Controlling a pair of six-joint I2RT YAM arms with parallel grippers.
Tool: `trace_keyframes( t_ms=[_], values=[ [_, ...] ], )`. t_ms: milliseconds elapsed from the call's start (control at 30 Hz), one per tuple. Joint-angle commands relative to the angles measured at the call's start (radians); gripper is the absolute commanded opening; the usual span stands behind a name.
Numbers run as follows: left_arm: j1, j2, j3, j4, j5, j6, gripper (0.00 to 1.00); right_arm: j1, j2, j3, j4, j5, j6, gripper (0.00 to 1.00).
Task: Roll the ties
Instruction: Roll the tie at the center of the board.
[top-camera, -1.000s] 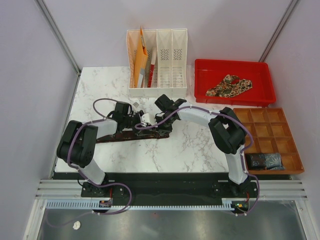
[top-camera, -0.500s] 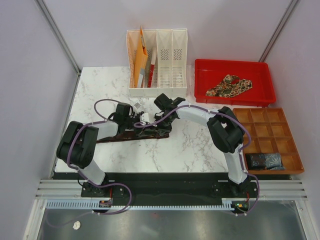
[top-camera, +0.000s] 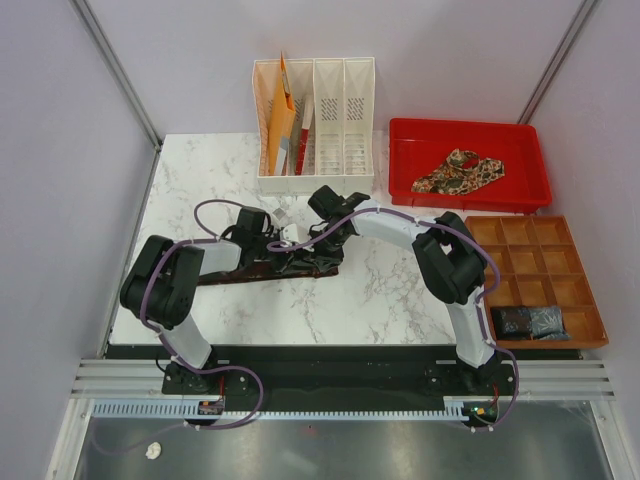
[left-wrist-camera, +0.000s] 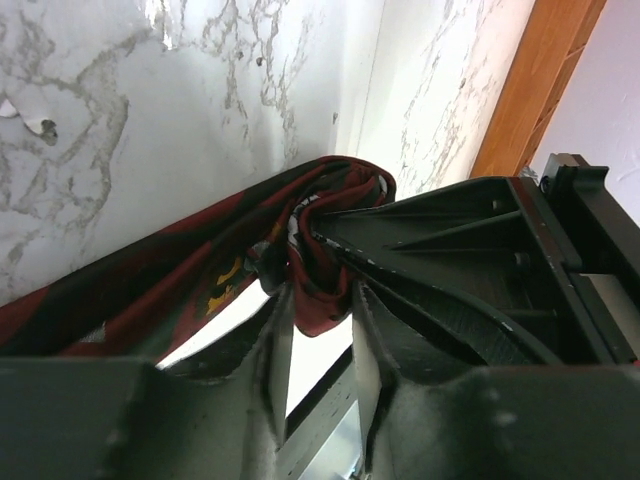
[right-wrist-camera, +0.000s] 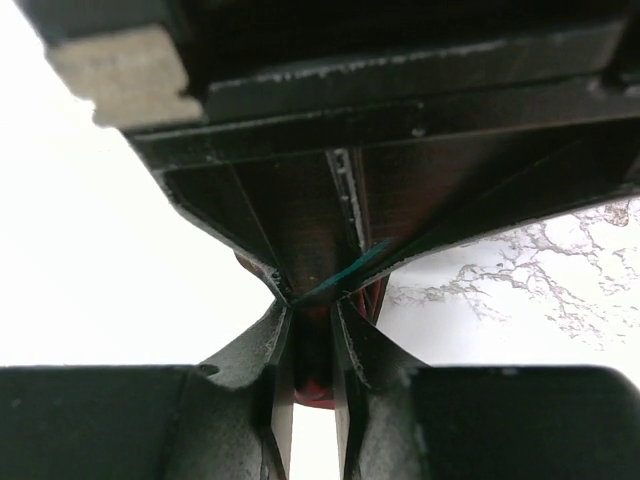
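Observation:
A dark maroon tie (top-camera: 225, 272) lies stretched across the marble table, its right end bunched up between both grippers. In the left wrist view the folded end of the maroon tie (left-wrist-camera: 318, 290) fills the gap of my left gripper (left-wrist-camera: 320, 305), touching both fingers. My left gripper (top-camera: 281, 246) faces my right gripper (top-camera: 320, 243) closely over that end. In the right wrist view my right gripper (right-wrist-camera: 312, 310) is shut narrowly on dark red fabric of the tie (right-wrist-camera: 315, 388), with the other gripper's black body just beyond. A paisley tie (top-camera: 458, 170) lies crumpled in the red tray (top-camera: 400, 140).
A white file rack (top-camera: 330, 120) with orange folders (top-camera: 280, 120) stands just behind the grippers. A brown compartment tray (top-camera: 545, 240) sits at the right edge, with a dark rolled item (top-camera: 530, 322) in its near cell. Its wooden rim (left-wrist-camera: 530, 90) shows in the left wrist view.
My left gripper has slid a little to the right toward the right gripper and its jaws have narrowed onto the tie's end. The right gripper has stayed put.

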Motion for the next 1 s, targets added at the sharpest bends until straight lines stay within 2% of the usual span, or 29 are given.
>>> trace_keyframes(
  t_ms=[0,100,200,267,433,500,533,700,967],
  values=[
    [-0.018,0.035,0.034,-0.009,-0.042,0.028,0.29,-0.006,0.067,-0.009,-0.049,0.027,0.009,0.26],
    [-0.015,0.061,0.060,-0.045,-0.068,0.063,0.19,-0.009,0.055,-0.013,-0.053,0.012,0.009,0.30],
    [-0.015,0.083,0.105,-0.110,-0.108,0.106,0.08,-0.020,0.040,-0.018,-0.055,-0.004,0.009,0.41],
    [-0.015,0.097,0.146,-0.172,-0.134,0.142,0.03,-0.038,0.023,-0.019,-0.059,-0.021,0.014,0.53],
    [-0.019,0.130,0.215,-0.261,-0.188,0.221,0.02,-0.092,-0.029,-0.025,-0.064,-0.051,0.014,0.73],
    [-0.021,0.140,0.221,-0.287,-0.207,0.240,0.02,-0.118,-0.037,-0.027,-0.066,-0.057,0.000,0.75],
    [-0.021,0.144,0.228,-0.298,-0.211,0.260,0.02,-0.129,-0.040,-0.029,-0.061,-0.065,-0.007,0.80],
    [-0.022,0.161,0.251,-0.347,-0.236,0.306,0.02,-0.183,-0.008,0.025,-0.061,-0.088,-0.037,0.82],
    [-0.022,0.183,0.286,-0.365,-0.245,0.332,0.02,-0.183,0.047,0.080,-0.067,-0.140,-0.083,0.82]
  ],
)
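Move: The tie's rolled end sits in the right fingers, practically at that hand point. From the left fingers, part-open on the tie beside it, its middle lies about 2 cm right and 1 cm down, level fore and aft. The flat part runs off left, its middle some 15 cm left, 2 cm back and 4 cm below the left hand; the white rack stands roughly 25 cm ahead and 2 cm right of that hand. Shut the left fingers on the tie just left of its rolled end, then carry it forward about 3 cm and down nearly as far, tipping the fingers some 15 degrees steeper towards the table. Meanwhile open the right fingers wide to release the roll and draw that hand away forward and right, about 5 cm each way. ##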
